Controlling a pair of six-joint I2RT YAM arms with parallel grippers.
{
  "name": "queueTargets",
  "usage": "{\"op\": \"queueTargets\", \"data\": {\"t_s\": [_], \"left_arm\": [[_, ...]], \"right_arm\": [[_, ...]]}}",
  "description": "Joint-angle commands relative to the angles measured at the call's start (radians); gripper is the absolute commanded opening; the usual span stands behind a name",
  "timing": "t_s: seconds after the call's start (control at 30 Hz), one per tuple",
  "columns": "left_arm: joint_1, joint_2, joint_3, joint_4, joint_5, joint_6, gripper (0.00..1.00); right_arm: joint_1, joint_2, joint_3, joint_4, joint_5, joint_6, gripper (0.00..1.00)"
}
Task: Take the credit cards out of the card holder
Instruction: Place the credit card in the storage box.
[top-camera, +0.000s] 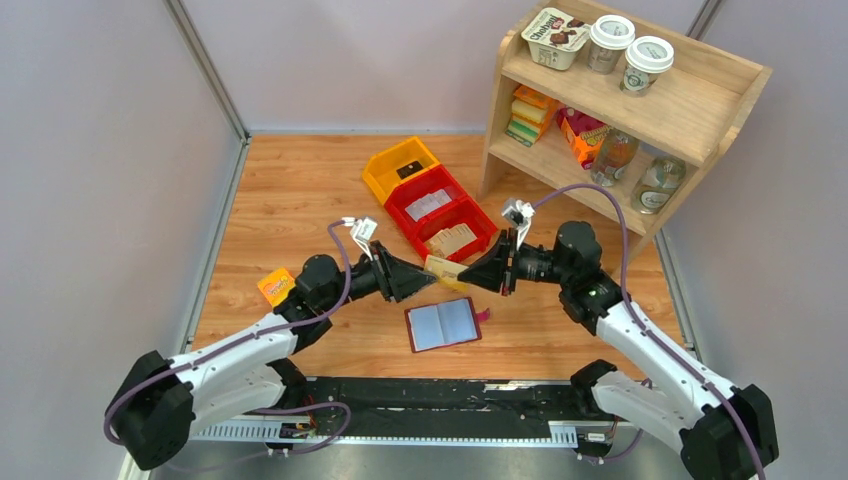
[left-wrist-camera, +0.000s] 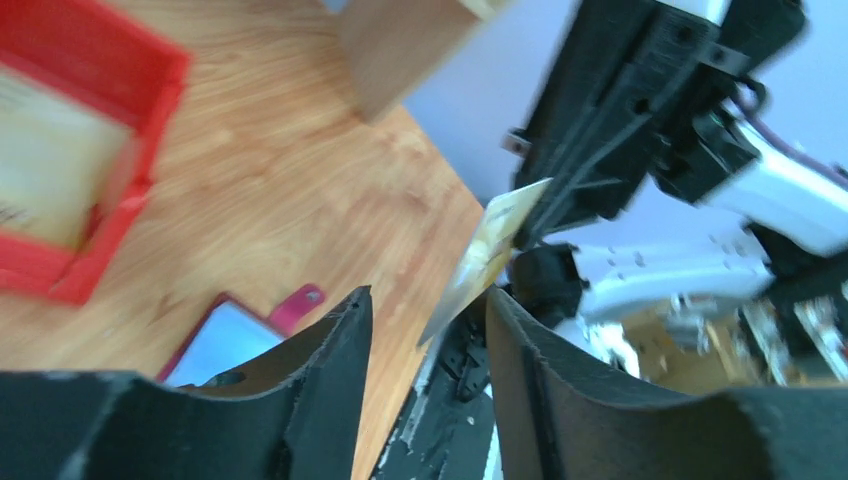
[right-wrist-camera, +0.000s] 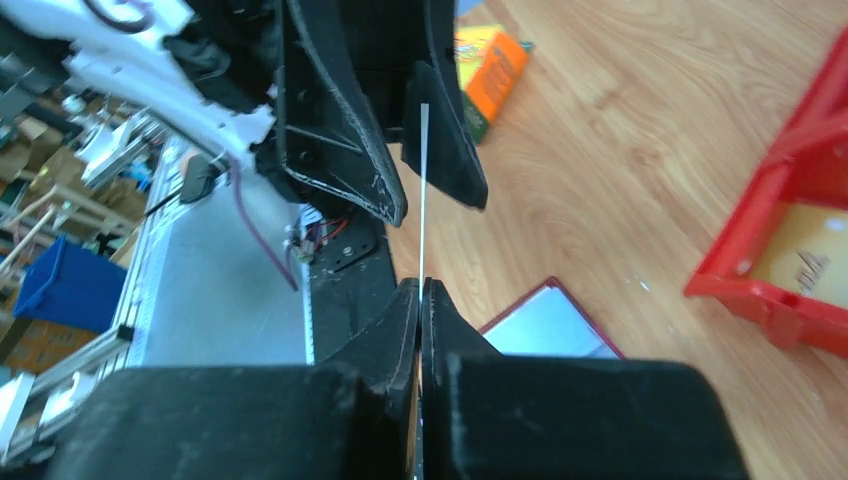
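One tan credit card (top-camera: 446, 269) hangs in the air between both arms, above the table. My right gripper (right-wrist-camera: 421, 286) is shut on its near edge, and the card (right-wrist-camera: 423, 190) shows edge-on as a thin line. My left gripper (left-wrist-camera: 428, 296) stands open, its fingers either side of the card's (left-wrist-camera: 488, 257) other end with gaps showing. The card holder (top-camera: 443, 323) lies open on the table below, pale blue pockets up, also in the left wrist view (left-wrist-camera: 222, 338) and the right wrist view (right-wrist-camera: 552, 322). Another tan card (top-camera: 455, 240) lies in the red bin.
Red bins (top-camera: 470, 215) and a yellow bin (top-camera: 385, 172) sit behind the grippers, one red bin holding a white card (top-camera: 428, 204). A wooden shelf (top-camera: 700, 120) with food items stands at back right. A small orange box (top-camera: 276, 286) lies at the left.
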Motion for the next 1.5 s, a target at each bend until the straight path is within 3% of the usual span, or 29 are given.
{"op": "queueTargets", "data": {"t_s": [0.0, 0.2, 0.3, 0.5, 0.67, 0.77, 0.9, 1.23, 1.33, 1.47], "left_arm": [[0.045, -0.125, 0.006, -0.368, -0.187, 0.036, 0.59], [0.045, -0.303, 0.157, -1.024, -0.691, 0.109, 0.71], [0.045, -0.34, 0.231, -1.244, -0.81, 0.162, 0.72], [0.047, -0.295, 0.427, -1.516, -0.911, 0.289, 0.76], [0.142, -0.242, 0.533, -1.562, -0.812, 0.436, 0.82], [0.31, -0.237, 0.52, -1.521, -0.637, 0.501, 0.82], [0.456, -0.251, 0.44, -1.431, -0.534, 0.542, 0.83], [0.478, -0.359, 0.405, -1.42, -0.672, 0.588, 0.83], [0.476, -0.38, 0.4, -1.42, -0.69, 0.587, 0.83], [0.476, -0.375, 0.401, -1.421, -0.686, 0.591, 0.83]], "right_arm": [[-0.001, 0.047, 0.082, -0.092, 0.2, -0.003, 0.0], [0.003, 0.175, 0.177, -0.267, 0.498, 0.098, 0.0], [0.015, 0.267, 0.239, -0.343, 0.654, 0.178, 0.0], [0.026, 0.461, 0.387, -0.454, 0.776, 0.275, 0.0], [0.028, 0.608, 0.504, -0.488, 0.796, 0.299, 0.0], [0.037, 0.692, 0.564, -0.512, 0.787, 0.316, 0.0], [0.057, 0.78, 0.605, -0.502, 0.787, 0.365, 0.0], [0.091, 0.904, 0.676, -0.521, 0.796, 0.408, 0.03], [0.101, 0.904, 0.693, -0.566, 0.816, 0.394, 0.12], [0.121, 0.869, 0.702, -0.614, 0.845, 0.351, 0.37]]}}
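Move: The card compartment of the storage box, where the right hand's held credit card is bound, lies about 20 cm ahead, 1 cm left and 22 cm below that hand. The box's middle compartment adjoins it, 8 cm farther out and 6 cm more to the left; the open card holder lies 2 cm back, 4 cm left and 23 cm below the right hand. From the left hand the card compartment is some 19 cm ahead, 8 cm right, 21 cm down. The credit card, still pinched by the right hand, travels about 17 cm forward and equally far down into the card compartment, while that wrist tips its fingers down and turns clockwise; the hand ends with a short leftward drift, and its fingers start to open. The left hand, already letting go, opens wider and backs off some 27 cm left, first dipping and easing forward. ##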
